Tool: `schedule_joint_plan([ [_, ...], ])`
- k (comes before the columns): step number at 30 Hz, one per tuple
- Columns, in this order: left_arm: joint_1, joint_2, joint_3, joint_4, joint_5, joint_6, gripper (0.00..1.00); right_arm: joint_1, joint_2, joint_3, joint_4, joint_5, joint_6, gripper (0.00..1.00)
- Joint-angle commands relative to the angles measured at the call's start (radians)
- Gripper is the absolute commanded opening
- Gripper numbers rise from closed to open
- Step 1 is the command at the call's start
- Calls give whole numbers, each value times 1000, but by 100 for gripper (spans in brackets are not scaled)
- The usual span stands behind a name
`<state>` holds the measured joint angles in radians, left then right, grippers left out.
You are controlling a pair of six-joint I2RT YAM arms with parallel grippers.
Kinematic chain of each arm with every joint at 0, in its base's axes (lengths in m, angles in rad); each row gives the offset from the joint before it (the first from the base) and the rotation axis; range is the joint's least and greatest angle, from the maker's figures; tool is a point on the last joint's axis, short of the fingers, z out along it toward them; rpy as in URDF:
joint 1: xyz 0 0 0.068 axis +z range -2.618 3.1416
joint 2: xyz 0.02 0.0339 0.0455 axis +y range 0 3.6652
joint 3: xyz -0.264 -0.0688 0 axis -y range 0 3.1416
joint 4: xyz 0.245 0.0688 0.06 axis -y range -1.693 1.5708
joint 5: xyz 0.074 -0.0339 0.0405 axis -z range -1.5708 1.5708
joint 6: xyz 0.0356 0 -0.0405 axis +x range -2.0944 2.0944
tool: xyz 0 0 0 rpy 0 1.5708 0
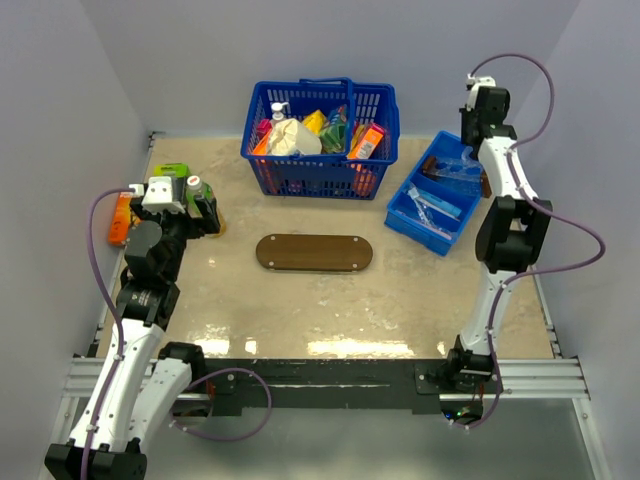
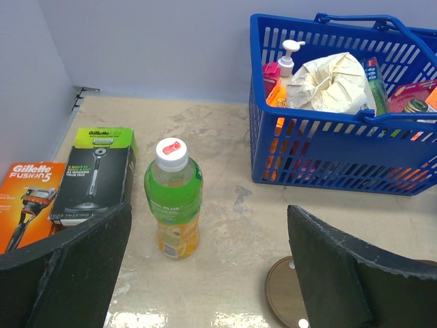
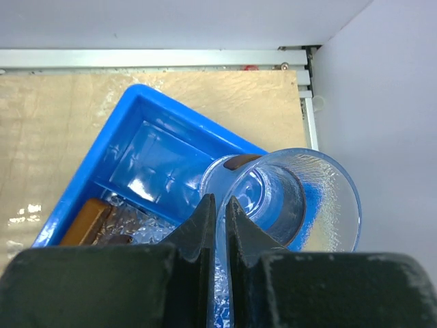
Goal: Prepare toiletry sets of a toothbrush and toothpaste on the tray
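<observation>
The dark brown oval tray (image 1: 314, 252) lies flat at the table's middle; its rounded end (image 2: 287, 294) shows in the left wrist view. My right gripper (image 3: 220, 199) is shut on the rim of a clear glass cup (image 3: 328, 198), held tilted over the blue bin (image 3: 102, 178). From above, that gripper (image 1: 470, 140) hangs over the bin's far end. Pale blue wrapped toiletry items (image 1: 433, 208) lie in the bin (image 1: 400, 215). The toothbrush lies in the near part of the bin. My left gripper (image 2: 208, 208) is open and empty at the left (image 1: 205, 210).
A blue basket (image 1: 320, 170) full of goods stands behind the tray. A green-and-orange bottle (image 2: 173, 198) stands ahead of my left gripper, with a black razor box (image 2: 95, 174) and an orange razor box (image 2: 27, 198) to its left. Brown wrapped items (image 3: 85, 222) lie in the bin.
</observation>
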<state>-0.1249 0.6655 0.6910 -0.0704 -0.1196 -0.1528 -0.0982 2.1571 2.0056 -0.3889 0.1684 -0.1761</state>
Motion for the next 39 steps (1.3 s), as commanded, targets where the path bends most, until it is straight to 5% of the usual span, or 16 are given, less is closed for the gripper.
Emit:
schedule_joint_plan([
  [1,2,-9,1,21,-9,10,100,15,-98,41,113,31,13,0],
  [6,2,-9,1,21,-6,10,100,61,-189,56,36,36,61,0],
  [25,1,-27,1,23,3,4,100,451,-689,-349,-180,221,339,0],
  [39,-9,-6,-1,27,5,-1,100,761,-737,-423,-478,227,546,0],
])
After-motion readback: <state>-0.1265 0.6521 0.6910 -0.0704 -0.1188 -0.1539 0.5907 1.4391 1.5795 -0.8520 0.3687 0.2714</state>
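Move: The clear cup is already in the right hand's closed fingers, lifted over the far end of the blue box. The brown tray that the cup is bound for lies about 42 cm to this hand's left, 29 cm back and 19 cm below. The box's middle is some 14 cm back, 7 cm left and 17 cm below, and the blue basket about 41 cm left, level ahead and 10 cm lower. From the left hand, the tray is some 27 cm right, 1 cm ahead, 29 cm below. The clear cup stays pinched by its wall as the right hand rises about 15 cm, then swings left and back past the basket's near side towards the tray's right end, some 26 cm each way, sinking about 7 cm over the latter half. The wrist turns roughly 15 degrees counter-clockwise and rolls its left side up a little; the fingers keep their hold. ##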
